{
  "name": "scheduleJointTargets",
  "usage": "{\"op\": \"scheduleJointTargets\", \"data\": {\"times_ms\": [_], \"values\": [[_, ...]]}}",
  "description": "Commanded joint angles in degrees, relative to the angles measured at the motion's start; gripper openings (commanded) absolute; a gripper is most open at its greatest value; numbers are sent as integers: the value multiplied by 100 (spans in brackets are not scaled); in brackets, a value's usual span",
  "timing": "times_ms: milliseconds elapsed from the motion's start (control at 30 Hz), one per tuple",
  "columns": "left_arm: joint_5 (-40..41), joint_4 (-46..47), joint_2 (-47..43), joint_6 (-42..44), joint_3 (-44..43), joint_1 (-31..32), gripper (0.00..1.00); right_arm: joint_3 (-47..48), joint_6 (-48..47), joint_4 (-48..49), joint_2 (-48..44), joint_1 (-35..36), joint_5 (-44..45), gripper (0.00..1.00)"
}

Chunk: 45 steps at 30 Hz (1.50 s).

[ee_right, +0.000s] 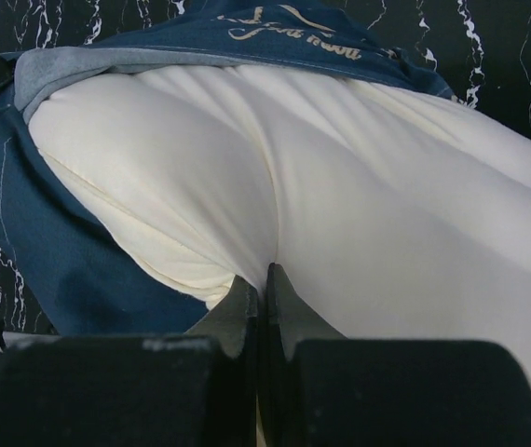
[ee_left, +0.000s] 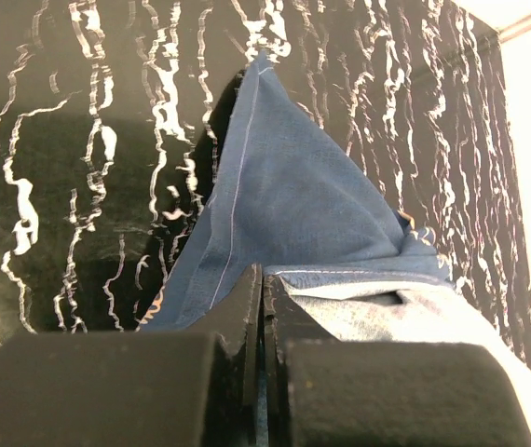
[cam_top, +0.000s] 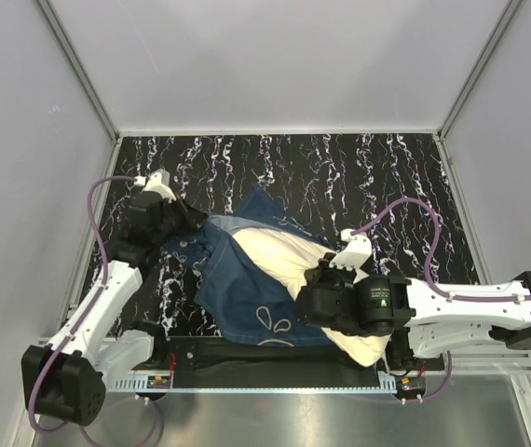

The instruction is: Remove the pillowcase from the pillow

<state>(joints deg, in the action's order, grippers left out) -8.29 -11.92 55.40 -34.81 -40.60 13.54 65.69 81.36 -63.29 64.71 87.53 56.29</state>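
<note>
The navy-blue pillowcase [cam_top: 238, 293] with pale gold drawings lies bunched in the middle of the table, peeled back from the cream pillow [cam_top: 279, 251], which sticks out toward the right. At the pillowcase's left corner my left gripper [cam_top: 191, 223] is shut on the fabric. In the left wrist view a strip of blue cloth [ee_left: 293, 196] runs between the closed fingers of that gripper [ee_left: 263, 275]. My right gripper [cam_top: 310, 291] is shut on a pinched fold of the pillow [ee_right: 340, 186], seen at the fingertips [ee_right: 263, 275]. Blue pillowcase [ee_right: 70, 270] wraps the pillow's left and far side.
The tabletop [cam_top: 377, 177] is black with white marbling. Pale walls with metal corner posts [cam_top: 79, 65] enclose it on three sides. A metal rail [cam_top: 275, 384] runs along the near edge between the arm bases. The right arm [cam_top: 461, 312] lies across the near right.
</note>
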Motion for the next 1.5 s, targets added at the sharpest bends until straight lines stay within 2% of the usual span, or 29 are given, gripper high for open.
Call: {"op": "scheduleJointTargets", "data": {"times_ms": [0, 133, 267, 433, 467, 500, 533, 567, 600, 633, 667, 767, 800, 867, 900, 1033, 1133, 1233, 1467], "values": [[1507, 234, 182, 229, 25, -975, 0, -117, 828, -2988, -389, 54, 910, 0], [1401, 427, 358, 88, 61, -1625, 0, -144, 890, -2988, -380, 54, 919, 0], [1962, 498, 25, 27, 157, -1662, 0, -144, 916, -2988, -248, 54, 927, 0], [1551, 454, -47, 35, 166, -1609, 1, -285, 908, -2665, -231, 54, 936, 0], [1437, 463, -38, 70, 175, -1565, 11, -337, 734, -2523, -213, 45, 936, 0], [1392, 402, -29, 97, 166, -1408, 30, -355, 654, -2391, -169, 45, 936, 0], [1462, 349, -90, 123, 149, -1381, 67, -364, 522, -2164, -125, 45, 919, 0], [1567, 270, -151, 167, 88, -989, 84, -373, 504, -2083, -90, 54, 919, 0], [1707, 69, -396, 219, 35, -794, 94, -355, 503, -2013, 15, 54, 919, 0], [2074, -72, -546, 272, -35, -583, 99, -347, 503, -1995, 68, 54, 910, 0], [2243, -230, -713, 377, -218, -172, 99, -303, 521, -1995, 155, 54, 910, 0], [2403, -924, -1390, 309, -466, 297, 99, -241, 442, -1855, 218, 63, 936, 0], [2385, -1274, -1704, 230, -475, 507, 99, -241, 364, -1663, 244, 54, 954, 0], [2490, -1514, -2101, 36, -310, 797, 99, -241, 83, -1433, 296, 19, 962, 0], [2464, -1532, -2582, -8, -213, 851, 99, -241, -32, -1188, 306, -16, 954, 0], [1615, -1181, -3526, -62, 262, 931, 99, -197, -533, -826, 402, -174, 831, 0], [998, -1435, -3431, -17, 385, 931, 99, -145, -577, -834, 429, -218, 848, 0], [392, -1094, -3272, -70, 771, 966, 99, -144, -700, -729, 394, -262, 848, 0], [188, -339, -2570, -140, 860, 1291, 99, -127, -1008, -395, 428, -315, 760, 0]]}}
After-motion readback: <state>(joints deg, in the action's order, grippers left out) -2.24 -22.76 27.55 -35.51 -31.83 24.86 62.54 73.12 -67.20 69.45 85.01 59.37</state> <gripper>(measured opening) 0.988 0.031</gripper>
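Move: At 0.0 s the left fingers already pinch a corner of the pillowcase, whose middle lies about 10 cm back, 9 cm to the right and 11 cm below that hand; the pillow's middle is some 25 cm to its right, 15 cm back and 6 cm lower. The right hand already grips a fold near the pillow's middle, which sits directly below it by roughly 9 cm, with the pillowcase's middle about 16 cm to its left, 5 cm ahead and 15 cm below. Pulling the pinched pillowcase corner about 5 cm left, away from the pillow, the left hand then opens wide and lets go, draws back some 9 cm while climbing about 12 with fingers tipping up, then sinks about 8 cm and swings right over the loose case. The right hand keeps its grip on the pillow, easing about 3 cm down and right and rolling its left side down some 20 degrees. ##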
